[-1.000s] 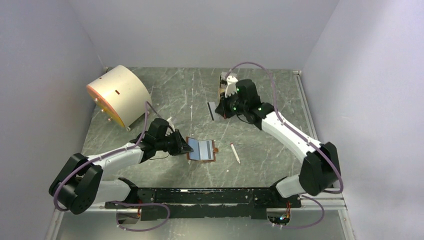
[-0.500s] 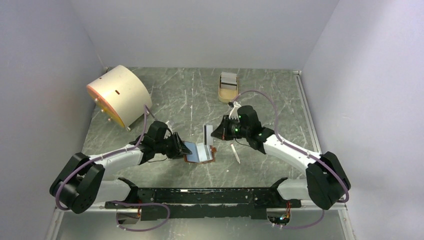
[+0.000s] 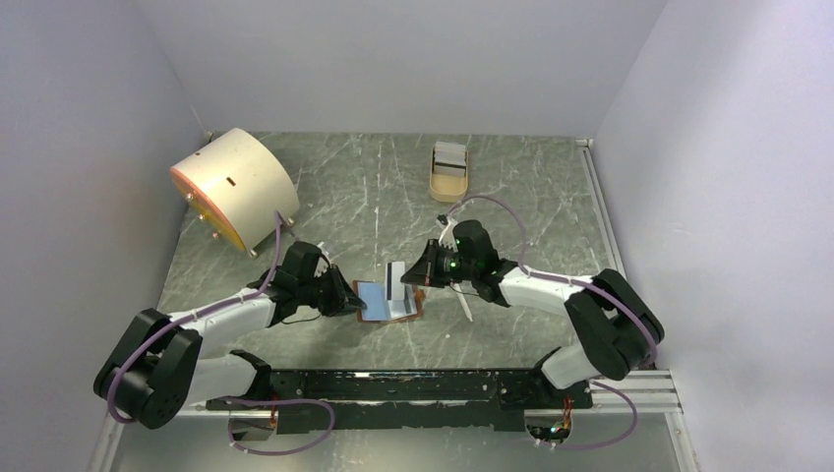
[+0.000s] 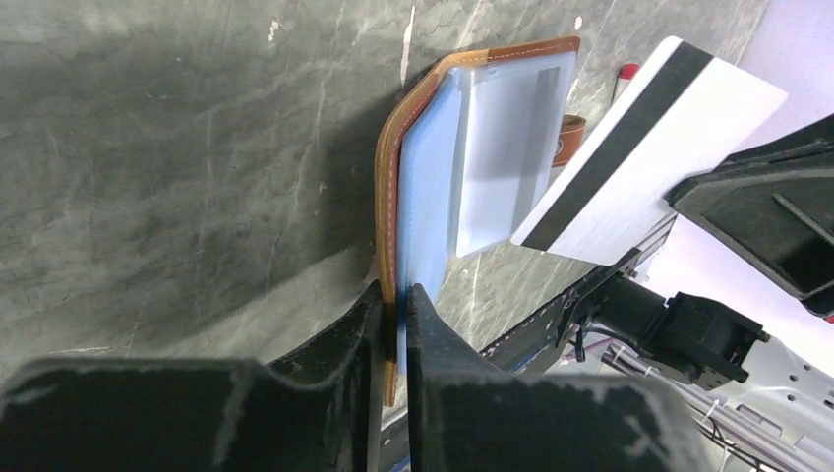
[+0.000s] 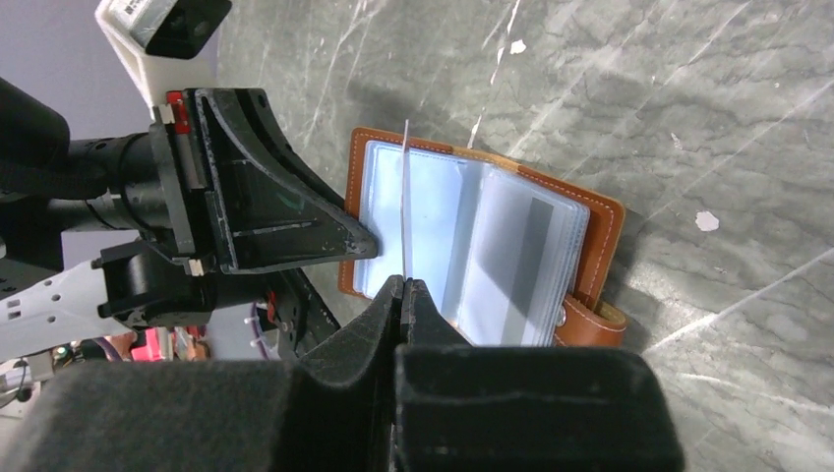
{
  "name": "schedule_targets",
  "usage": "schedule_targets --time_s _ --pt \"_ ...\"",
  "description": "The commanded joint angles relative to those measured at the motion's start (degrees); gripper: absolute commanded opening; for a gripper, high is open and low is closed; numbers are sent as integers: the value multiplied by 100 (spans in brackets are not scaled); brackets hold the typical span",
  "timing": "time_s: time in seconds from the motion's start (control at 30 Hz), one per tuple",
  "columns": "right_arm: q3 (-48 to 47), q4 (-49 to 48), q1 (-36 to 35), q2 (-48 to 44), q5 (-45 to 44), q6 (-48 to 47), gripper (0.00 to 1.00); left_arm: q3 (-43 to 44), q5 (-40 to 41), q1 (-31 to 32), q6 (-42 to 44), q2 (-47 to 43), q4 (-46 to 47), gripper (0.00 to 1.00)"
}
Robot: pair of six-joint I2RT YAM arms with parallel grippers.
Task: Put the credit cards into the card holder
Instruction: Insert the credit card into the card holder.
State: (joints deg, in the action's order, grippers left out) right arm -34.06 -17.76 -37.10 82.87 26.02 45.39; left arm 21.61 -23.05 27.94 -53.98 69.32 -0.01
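The card holder (image 3: 405, 306) lies open on the table, brown outside, light blue sleeves inside (image 4: 423, 197) (image 5: 511, 246). My left gripper (image 3: 356, 303) (image 4: 395, 295) is shut on its left cover edge, pinching leather and blue lining. My right gripper (image 3: 421, 274) (image 5: 403, 285) is shut on a white credit card (image 3: 395, 279) with a dark stripe (image 4: 649, 147). The card stands on edge just above the open sleeves, and the right wrist view shows it as a thin line (image 5: 404, 197). More credit cards (image 3: 450, 153) sit in the tan tray.
The tan oval tray (image 3: 449, 185) stands at the back centre. A big cream drum (image 3: 231, 185) lies on its side at the back left. A thin white stick (image 3: 463, 304) lies right of the wallet, partly under my right arm.
My right arm has carried the card from near the tray down to the open wallet. My left gripper has stayed shut on the wallet's left cover.
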Motion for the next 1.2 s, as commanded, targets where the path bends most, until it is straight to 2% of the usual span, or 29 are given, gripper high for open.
schedule_targets --time_s 0.0,0.37,0.63,1.17 --pt "54 -531 -52 310 108 208 0 76 170 -60 221 96 -212 13" --pt "191 -962 -69 975 150 295 0 -24 170 -61 282 279 -132 17" --pt "315 -1116 -94 1197 233 339 0 -67 237 -61 317 371 -115 14" --pt "221 -736 -101 1318 418 89 0 -85 231 -62 370 450 -54 17"
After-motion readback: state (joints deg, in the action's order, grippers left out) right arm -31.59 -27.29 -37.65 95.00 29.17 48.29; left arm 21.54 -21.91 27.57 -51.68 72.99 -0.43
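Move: The right hand holds a card broadside, about 7 cm above the open card holder; its clear-pocket page centres about 1 cm to the hand's left and 3 cm back, and the blue page some 8 cm left and 3 cm back. The red-capped marker lies roughly 12 cm to its right and 3 cm back. From the left hand, already pinching the holder's outer left edge, the clear-pocket page is about 8 cm right, 1 cm ahead and 1 cm lower. The card's lower long edge is brought down against the holder, along the spine side of the clear-pocket page, as the right hand keeps its shut grip and sinks about 5 cm, quickly then easing off, drifting slightly back and tipping a little downward. The left hand keeps its pinch on the holder's edge and lowers it some 2 cm. ##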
